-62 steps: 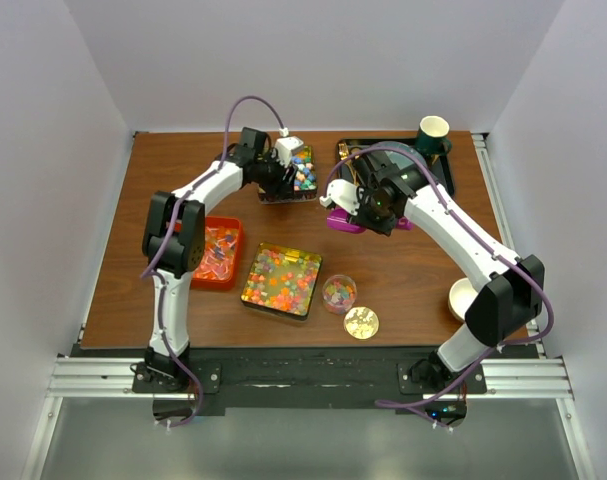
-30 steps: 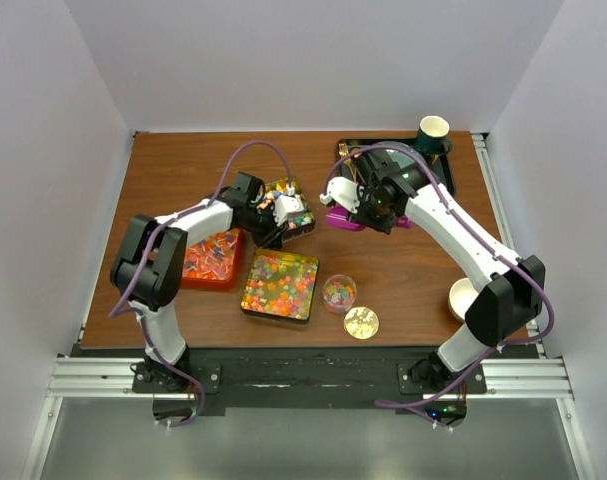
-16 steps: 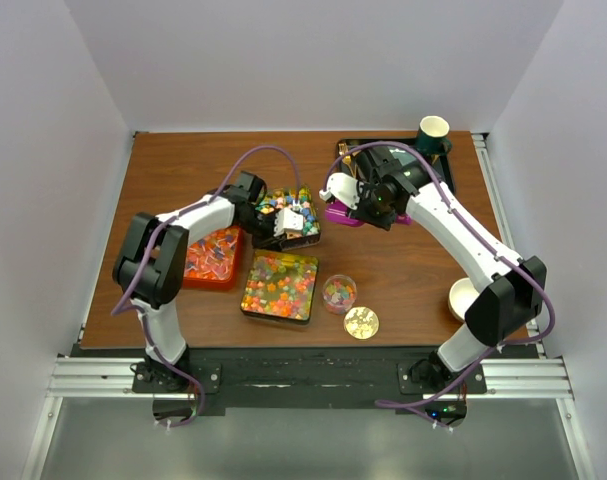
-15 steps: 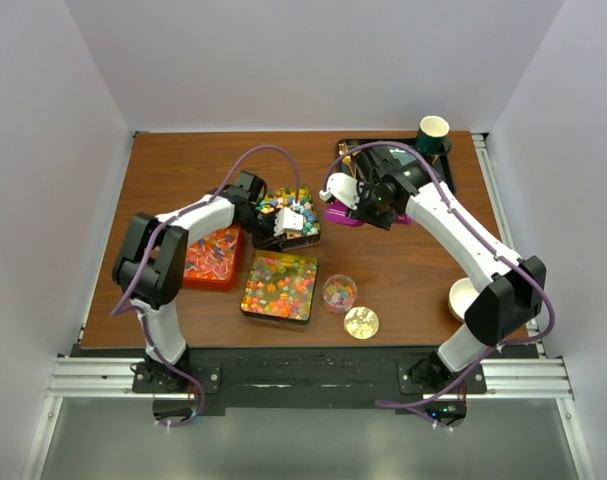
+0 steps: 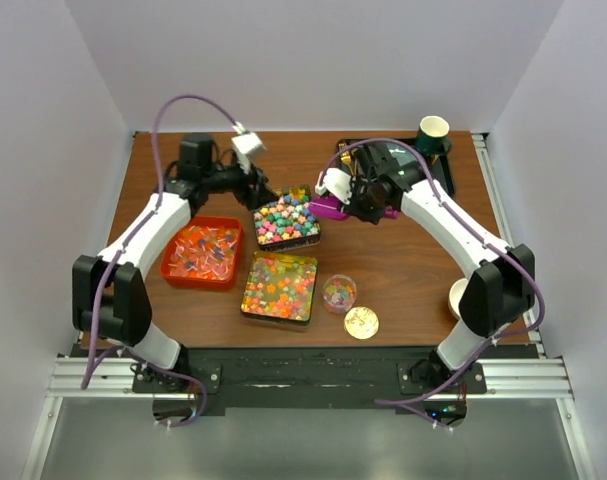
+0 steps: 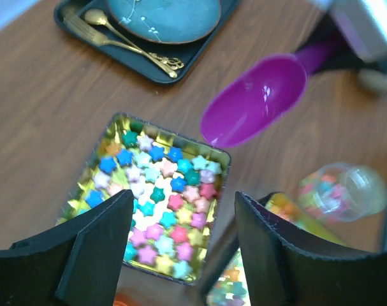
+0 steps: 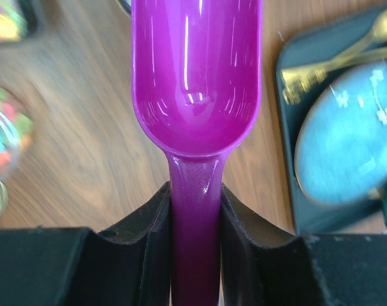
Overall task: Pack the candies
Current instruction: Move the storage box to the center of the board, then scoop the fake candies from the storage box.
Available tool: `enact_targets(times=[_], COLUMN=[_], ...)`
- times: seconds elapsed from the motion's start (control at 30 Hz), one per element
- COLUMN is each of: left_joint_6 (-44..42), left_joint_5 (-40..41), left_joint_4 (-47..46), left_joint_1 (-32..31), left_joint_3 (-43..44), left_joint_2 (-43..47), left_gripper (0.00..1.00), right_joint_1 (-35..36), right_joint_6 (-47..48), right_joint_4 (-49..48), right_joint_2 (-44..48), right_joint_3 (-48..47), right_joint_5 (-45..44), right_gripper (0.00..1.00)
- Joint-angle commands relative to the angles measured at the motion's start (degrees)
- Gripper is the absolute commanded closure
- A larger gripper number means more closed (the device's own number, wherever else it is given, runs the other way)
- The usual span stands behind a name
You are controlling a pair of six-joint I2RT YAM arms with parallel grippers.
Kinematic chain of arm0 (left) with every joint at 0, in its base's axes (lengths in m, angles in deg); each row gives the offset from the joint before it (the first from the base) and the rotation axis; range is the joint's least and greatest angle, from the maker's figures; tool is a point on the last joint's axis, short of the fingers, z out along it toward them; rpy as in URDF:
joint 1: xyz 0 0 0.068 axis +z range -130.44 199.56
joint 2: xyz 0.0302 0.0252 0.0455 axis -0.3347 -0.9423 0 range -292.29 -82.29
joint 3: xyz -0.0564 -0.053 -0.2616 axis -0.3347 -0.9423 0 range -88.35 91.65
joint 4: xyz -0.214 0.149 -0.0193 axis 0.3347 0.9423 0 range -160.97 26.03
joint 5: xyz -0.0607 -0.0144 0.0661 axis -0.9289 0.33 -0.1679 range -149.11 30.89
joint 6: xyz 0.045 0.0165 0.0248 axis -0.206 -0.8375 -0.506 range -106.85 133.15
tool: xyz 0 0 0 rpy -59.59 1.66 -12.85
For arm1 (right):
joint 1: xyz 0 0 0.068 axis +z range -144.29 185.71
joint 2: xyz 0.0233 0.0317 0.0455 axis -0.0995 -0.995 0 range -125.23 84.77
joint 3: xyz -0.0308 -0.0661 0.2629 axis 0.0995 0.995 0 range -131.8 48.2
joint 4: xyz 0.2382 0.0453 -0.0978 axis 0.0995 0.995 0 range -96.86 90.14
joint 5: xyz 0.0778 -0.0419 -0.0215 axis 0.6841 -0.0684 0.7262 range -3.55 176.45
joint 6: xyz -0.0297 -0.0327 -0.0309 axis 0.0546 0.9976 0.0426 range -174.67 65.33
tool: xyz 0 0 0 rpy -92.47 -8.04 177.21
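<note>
The candies fill two tins: pastel stars in a gold-lined tin at mid-table, and glossy mixed sweets in a second tin in front of it. A small clear cup holds a few more. My left gripper hovers open and empty just behind and left of the star tin. My right gripper is shut on the handle of a purple scoop. The empty bowl of the scoop points at the star tin's right edge.
A red tray of wrapped sweets sits at the left. A gold lid lies near the front. A black tray with a teal plate, gold cutlery and a green cup is at back right. A white paper cup stands at the right.
My left gripper has let go of the star tin, which now rests on the table, and has opened and drawn back to the rear left. The scoop has shifted slightly left.
</note>
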Motion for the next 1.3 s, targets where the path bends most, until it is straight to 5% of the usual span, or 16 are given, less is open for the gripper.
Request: enact_targets(times=[0.0,0.1,0.3,0.6,0.77,0.93,1.1,1.27], left_joint_6=[26.94,31.51,42.68,44.01,44.44,45.41,43.48,44.88], left_joint_5=[-14.92,-23.87,-25.56,-24.86,-25.66,-26.98,-26.98,-27.42], left_joint_4=[-14.86,-18.11,-27.61,-28.67,-29.28,-29.90,-29.11,-32.61], left_joint_1=[6.01,6.27,6.19,5.75,4.95,4.43,5.13,5.22], left_joint_3=[-5.33,-5.87,-8.34,-7.10,-7.45,-7.45,-8.68,-10.61], left_joint_2=[-1.87,-4.24,-6.79,-10.31,-11.10,-11.28,-10.57,-10.13], left_gripper=[0.32,0.33,0.35,0.46,0.64,1.00,1.00,1.00], right_joint_1=[1.10,3.38,6.37,8.66,9.72,10.51,5.96,1.55], right_joint_6=[0.07,0.24,1.82,0.50,0.68,0.33,-6.69,-4.17], right_joint_4=[-11.51,-14.23,-16.78,-18.98,-20.48,-19.35,-11.00,-8.53], right_joint_2=[6.05,5.88,3.51,2.19,1.75,0.17,-0.19,4.73], right_joint_3=[3.43,4.49,2.91,1.85,2.65,1.51,-3.33,-0.96], right_joint_5=[11.30,11.40,10.69,10.69,10.25,11.73,18.05,27.63], right_gripper=[1.00,1.00,1.00,1.00,1.00,1.00,0.51,0.45])
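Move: Straight to the left hand's right, about 14 cm off and 7 cm lower, is the scoop's purple bowl. The star tin sits about 5 cm to that hand's right and 20 cm below; the jelly tin, 3 cm right and 17 cm back. From the right hand, already gripping the scoop's handle, the left gripper is some 24 cm left, 2 cm ahead and 6 cm up; the star tin, 19 cm left, 2 cm ahead, 14 cm below. Carrying the scoop bowl-first some 11 cm left towards the left gripper and slightly up, the right hand then opens around the handle and edges back right. The left hand settles about 3 cm down and as much back, rolls some 40 degrees until its fingers point nearly straight right, and closes, pinching the bowl's tip. ##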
